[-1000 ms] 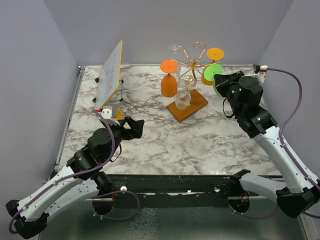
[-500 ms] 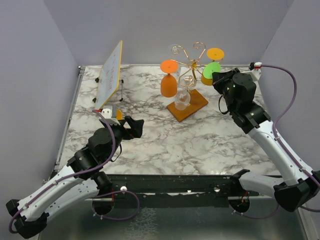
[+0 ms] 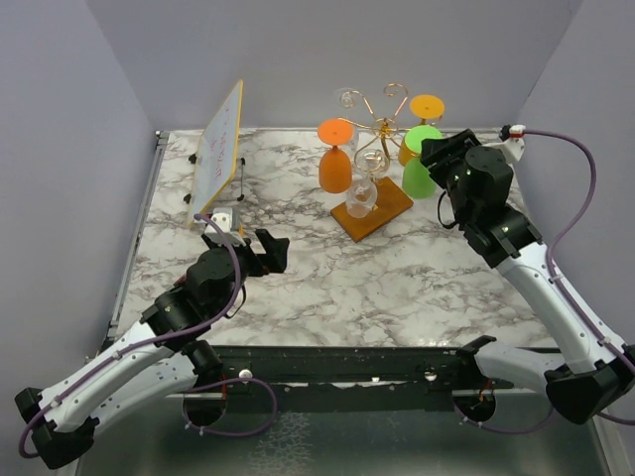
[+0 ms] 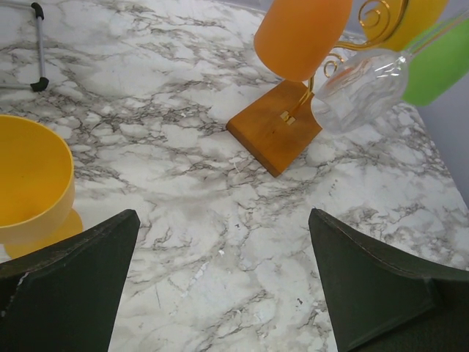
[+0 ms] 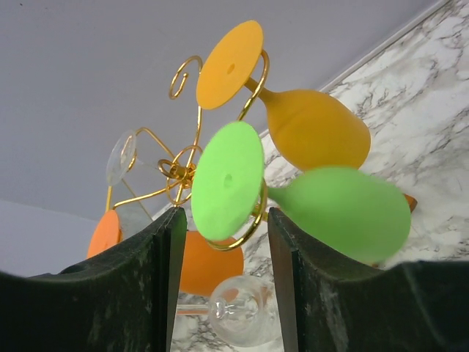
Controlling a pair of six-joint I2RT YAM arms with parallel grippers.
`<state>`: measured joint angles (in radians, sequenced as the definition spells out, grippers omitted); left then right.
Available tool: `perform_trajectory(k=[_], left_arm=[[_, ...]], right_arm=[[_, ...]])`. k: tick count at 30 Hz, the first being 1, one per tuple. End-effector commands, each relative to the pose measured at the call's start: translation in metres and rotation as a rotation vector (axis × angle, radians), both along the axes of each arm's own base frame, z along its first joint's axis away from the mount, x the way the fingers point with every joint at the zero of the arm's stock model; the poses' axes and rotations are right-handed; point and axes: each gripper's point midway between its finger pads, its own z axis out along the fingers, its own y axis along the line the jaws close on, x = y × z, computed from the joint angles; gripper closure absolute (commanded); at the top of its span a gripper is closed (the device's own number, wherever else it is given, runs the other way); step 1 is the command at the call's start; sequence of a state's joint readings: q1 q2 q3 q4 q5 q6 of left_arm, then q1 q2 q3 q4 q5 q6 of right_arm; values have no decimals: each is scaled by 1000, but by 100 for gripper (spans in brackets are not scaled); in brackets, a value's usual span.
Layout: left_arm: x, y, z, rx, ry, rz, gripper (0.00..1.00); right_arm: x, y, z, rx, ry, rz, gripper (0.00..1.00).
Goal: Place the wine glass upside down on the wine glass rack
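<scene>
The wine glass rack point(image 3: 377, 127) is gold wire on a brown wooden base point(image 3: 374, 210). A green wine glass point(image 3: 419, 177) hangs upside down from its right arm, its foot point(image 5: 227, 180) sitting in a gold loop and its bowl point(image 5: 344, 213) pointing down. My right gripper point(image 5: 223, 249) is open. Its fingers point(image 5: 165, 279) stand on either side of the green foot with small gaps. My left gripper point(image 4: 223, 279) hovers wide open over bare marble, with nothing between its fingers. A yellow glass bowl point(image 4: 29, 176) lies just to its left.
An orange glass point(image 3: 335, 169), an amber glass point(image 3: 427, 107) and a clear glass point(image 3: 362, 193) also hang on the rack. A tilted whiteboard point(image 3: 218, 149) stands at the back left. Grey walls close in the table point(image 3: 397, 288) on three sides.
The right gripper has opened and the green glass, held tilted before, now hangs bowl down on the rack. The left arm has shifted slightly forward and its gripper has opened a little wider.
</scene>
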<state>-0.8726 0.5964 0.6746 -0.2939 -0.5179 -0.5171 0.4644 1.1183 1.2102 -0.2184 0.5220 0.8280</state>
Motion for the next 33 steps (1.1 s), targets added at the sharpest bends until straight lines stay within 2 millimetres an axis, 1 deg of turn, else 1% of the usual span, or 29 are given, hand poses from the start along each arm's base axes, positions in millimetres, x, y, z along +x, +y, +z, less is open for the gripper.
perform_trajectory(k=[1, 6, 8, 10, 12, 14, 16, 18, 20, 24, 26, 27, 30, 33], left_arm=[[5, 11, -2, 33, 31, 76, 1], [5, 18, -3, 70, 41, 102, 1], [4, 20, 2, 145, 35, 73, 1], [5, 33, 7, 230, 69, 124, 1], [6, 42, 7, 322, 108, 159, 2], [8, 45, 2, 386, 158, 176, 2], [12, 42, -8, 431, 206, 173, 3], [17, 46, -17, 482, 243, 179, 4], [25, 61, -22, 540, 279, 226, 5], [36, 73, -24, 569, 315, 250, 5], [41, 70, -30, 569, 335, 228, 9], [44, 68, -34, 570, 348, 208, 13], [50, 64, -49, 579, 390, 176, 30], [57, 66, -59, 602, 412, 193, 43]], right_arm=[[-15, -13, 16, -22, -15, -21, 46], [-34, -25, 21, -11, -41, -32, 43], [-43, -29, 21, -9, -52, -29, 43], [-53, -34, 18, -12, -56, -24, 43], [-63, -38, 11, -13, -50, -22, 43], [-72, -43, 4, -9, -40, -26, 43], [-80, -47, -3, -3, -32, -30, 43], [-87, -49, -9, 4, -22, -28, 43], [-93, -49, -11, 6, -22, -10, 43], [-104, -47, -16, 9, -30, 31, 43], [-106, -46, -23, 17, -24, 41, 43], [-107, -46, -27, 23, -18, 42, 43], [-107, -43, -45, 35, 14, 49, 44], [-106, -37, -65, 32, 70, 68, 47]])
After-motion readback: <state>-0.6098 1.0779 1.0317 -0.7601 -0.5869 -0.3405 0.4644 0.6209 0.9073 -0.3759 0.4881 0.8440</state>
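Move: The last yellow glass stands upright about 6 cm ahead of the left hand, 10 cm to its left and 12 cm below; the whiteboard lies some 12 cm beyond the glass and 2 cm farther left, the markers about 8 cm nearer and 8 cm left of the glass. The right hand has the green glass's middle 2 cm ahead, 1 cm left and 6 cm below. From the right hand, the hung yellow glass is 7 cm ahead, straight on, 6 cm below, and the last yellow glass 9 cm back, 36 cm left, 24 cm below. No new touch can be made out: the right fingers, already open, back away from the green glass on its hook, about 10 cm back and 5 cm right, rising a little before sinking. The left hand bobs down and up, then swings left, forward and down to the last yellow glass, its left side rolling up and fingertips tipping down, the wide-open fingers starting to close near the cup's rim. ##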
